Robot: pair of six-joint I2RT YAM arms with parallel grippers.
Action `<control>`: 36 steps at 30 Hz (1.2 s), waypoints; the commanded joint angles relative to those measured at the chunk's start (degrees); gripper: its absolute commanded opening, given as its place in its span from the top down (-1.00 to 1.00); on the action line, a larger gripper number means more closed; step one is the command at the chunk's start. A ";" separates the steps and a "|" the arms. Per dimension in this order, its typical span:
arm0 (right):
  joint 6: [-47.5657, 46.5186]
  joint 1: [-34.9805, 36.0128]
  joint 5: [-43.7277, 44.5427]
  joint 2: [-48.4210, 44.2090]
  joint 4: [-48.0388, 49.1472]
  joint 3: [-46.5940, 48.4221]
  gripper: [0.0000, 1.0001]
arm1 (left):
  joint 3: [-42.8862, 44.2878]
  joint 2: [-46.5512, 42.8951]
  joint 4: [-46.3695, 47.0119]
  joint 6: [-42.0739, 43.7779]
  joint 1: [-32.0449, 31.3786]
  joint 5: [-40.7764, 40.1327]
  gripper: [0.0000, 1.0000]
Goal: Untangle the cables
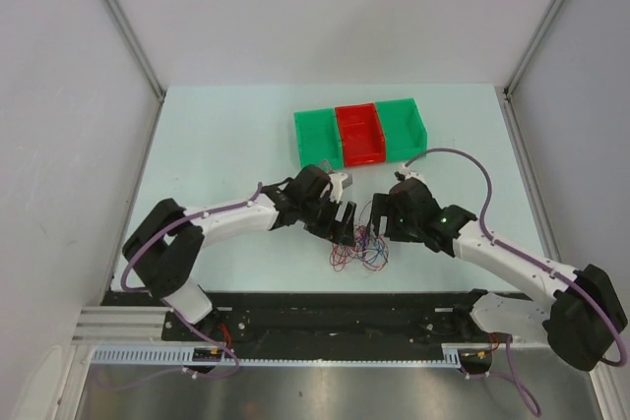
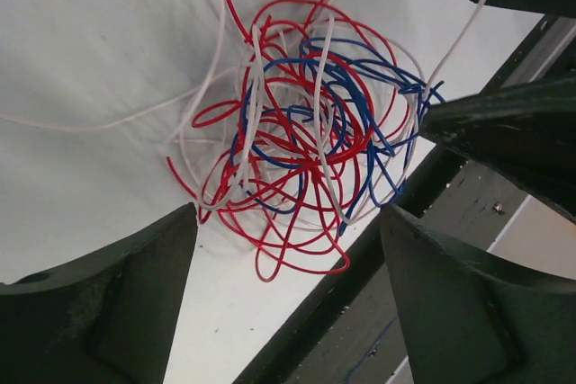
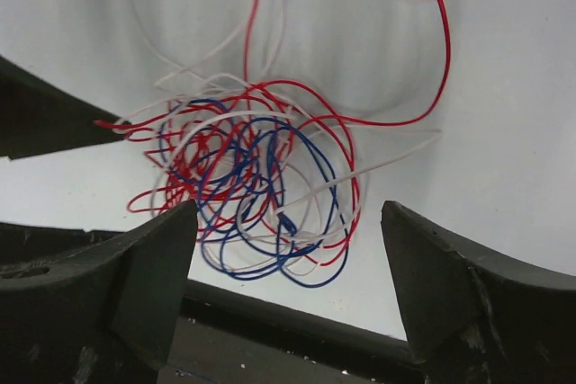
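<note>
The cables (image 1: 361, 247) lie as one tangle of thin red, blue and whitish wires on the pale table, near its front edge between the two arms. My left gripper (image 1: 342, 226) hovers at the tangle's left side and my right gripper (image 1: 380, 220) at its right. In the left wrist view the cables (image 2: 306, 150) sit just beyond my left gripper (image 2: 290, 213), which is open with nothing between its fingers. In the right wrist view the cables (image 3: 252, 186) loop just ahead of my open right gripper (image 3: 288, 207), which is also empty. A long red loop arcs away to the far side.
A row of three bins (image 1: 359, 135), green, red and green, stands behind the grippers at mid-table. The black rail (image 1: 345, 307) runs along the table's near edge, close to the tangle. The right gripper's dark fingers (image 2: 490, 128) intrude at the right of the left wrist view.
</note>
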 commanded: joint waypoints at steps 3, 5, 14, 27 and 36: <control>8.87 0.40 4.58 2.78 7.95 -3.14 -0.50 | 3.75 3.85 3.05 0.41 -1.25 4.30 -0.47; 9.85 0.14 5.02 3.84 11.90 -3.24 -0.32 | 4.62 5.08 3.06 0.06 -1.25 4.20 -0.25; 7.75 -12.31 5.63 -1.32 3.77 -3.15 1.00 | 2.09 0.35 2.97 -3.97 0.59 -6.15 0.99; -2.62 -51.43 -1.91 -24.37 2.17 -3.06 1.00 | -11.55 -27.16 -3.78 -16.20 30.92 -26.09 0.99; -4.74 -63.31 -0.53 -20.86 2.52 0.62 1.00 | -7.24 -34.73 -16.54 -19.63 41.45 -38.95 0.99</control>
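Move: The cable tangle lies low between both open grippers: its middle is about 3 cm to the left hand's right, 2 cm back and 4 cm below, and some 5 cm to the right hand's left, 3 cm back and 6 cm below. From the tangle, the red bin stands about 31 cm farther out, straight ahead; the left green bin is equally far out, some 9 cm to the left. The tangle is gripped from both sides and drawn apart: each hand dips about 2 cm and shuts on a strand, the right easing forward meanwhile. Then the left hand swings some 30 cm to the left, also forward and up, turning about 70 degrees counter-clockwise, while the right sweeps about as far right and up, turning clockwise; both keep their pinch. ##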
